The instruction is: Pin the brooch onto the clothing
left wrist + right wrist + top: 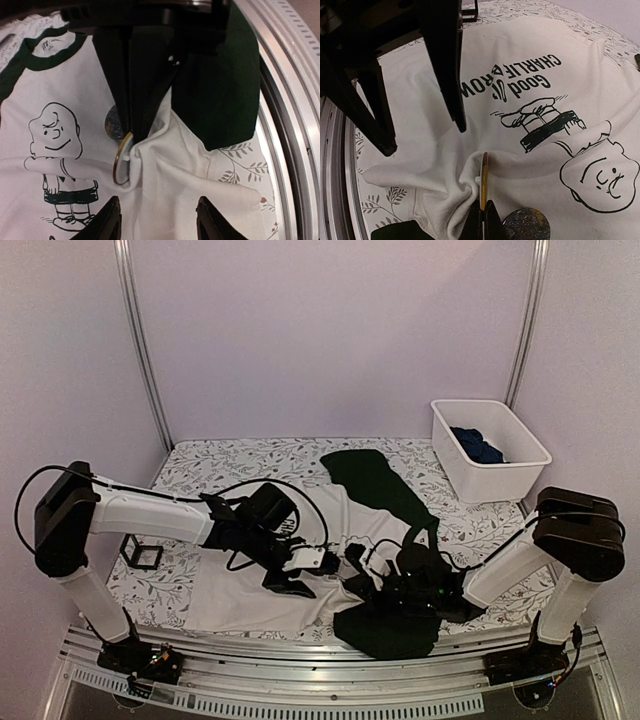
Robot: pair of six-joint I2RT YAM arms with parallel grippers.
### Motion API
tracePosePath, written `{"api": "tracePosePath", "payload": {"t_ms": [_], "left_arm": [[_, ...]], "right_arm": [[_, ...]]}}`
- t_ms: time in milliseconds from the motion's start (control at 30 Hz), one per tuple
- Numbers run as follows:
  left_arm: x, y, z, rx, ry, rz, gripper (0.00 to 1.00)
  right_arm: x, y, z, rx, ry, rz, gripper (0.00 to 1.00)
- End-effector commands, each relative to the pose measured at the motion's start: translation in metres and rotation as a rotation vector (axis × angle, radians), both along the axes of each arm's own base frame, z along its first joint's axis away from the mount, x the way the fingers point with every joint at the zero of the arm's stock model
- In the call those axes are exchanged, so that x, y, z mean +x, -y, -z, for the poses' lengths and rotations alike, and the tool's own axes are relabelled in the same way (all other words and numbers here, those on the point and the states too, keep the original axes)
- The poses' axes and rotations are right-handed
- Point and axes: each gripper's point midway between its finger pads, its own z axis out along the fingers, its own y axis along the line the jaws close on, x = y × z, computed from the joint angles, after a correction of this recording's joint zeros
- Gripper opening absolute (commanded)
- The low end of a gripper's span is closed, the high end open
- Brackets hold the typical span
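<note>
The clothing [250, 590] is a white T-shirt with dark sleeves, spread flat; its cartoon boy print [55, 132] and lettering [520, 75] show. My right gripper [487, 215] is shut on the upper edge of the brooch [484, 180], a thin gold-rimmed disc standing on edge against a bunched fold of white fabric [150, 150]. In the left wrist view the right gripper [134, 134] comes down from above onto the brooch [120, 160]. My left gripper [157, 205] hangs open just short of that fold, holding nothing. A dark glittery round disc [526, 226] lies on the shirt beside the brooch.
A white bin [520, 455] holding a dark blue garment [478, 445] stands at the back right. A small black square frame [142, 555] lies at the left on the leaf-patterned cover [230, 460]. The metal rail [330, 668] runs along the near edge.
</note>
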Motion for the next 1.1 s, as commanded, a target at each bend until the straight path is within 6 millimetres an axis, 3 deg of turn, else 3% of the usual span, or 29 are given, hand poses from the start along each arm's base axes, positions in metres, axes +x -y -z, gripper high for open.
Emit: {"api": "tracePosePath", "payload": {"t_ms": [0,200,367,633,800,933,1067], "left_arm": [[0.026,0.028,-0.001,-0.092,0.088,-0.123,0.51],[0.026,0.038,0.007,-0.122,0.109,-0.122,0.43],[0.018,0.040,-0.002,-0.161,0.121,-0.074,0.16],[0.010,0.025,0.001,-0.119,0.123,-0.054,0.13],[0.002,0.027,-0.001,-0.143,0.100,-0.025,0.00],[-0.012,0.024,0.013,-0.098,0.008,0.007,0.00],[-0.008,0.020,0.019,-0.078,0.034,-0.016,0.00]], "right_arm": [[0.001,0.002,-0.005,0.040,-0.044,0.001,0.00],[0.009,0.007,-0.009,0.065,-0.103,0.025,0.00],[0.010,0.002,-0.011,0.082,-0.124,0.021,0.00],[0.013,0.004,-0.008,0.100,-0.181,0.029,0.00],[0.012,0.001,-0.009,0.102,-0.191,0.021,0.00],[0.010,0.001,-0.009,0.105,-0.204,0.016,0.00],[0.008,0.001,-0.011,0.113,-0.210,0.008,0.00]]}}
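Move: The white cloth fold my open left fingers go for is roughly 2 cm ahead and 4 cm to the right, about 2 cm below that hand. The brooch, already in my shut right fingers, stands against it, some 3 cm ahead and 6 cm right of my left hand. The dark round badge is about 5 cm ahead and 9 right. From my right hand, the fold is about 2 cm left and 1 cm back, slightly lower. I take my left hand about 3 cm forward and 3 or 4 cm right, to the cloth fold beside the brooch, closing the fingers from half open until shut, where they seem to nip the fold. I then draw it back some 2 cm. My right hand keeps its grip on the brooch, easing about 1 cm forward and rolling some 10 degrees, its top tipping forward. ##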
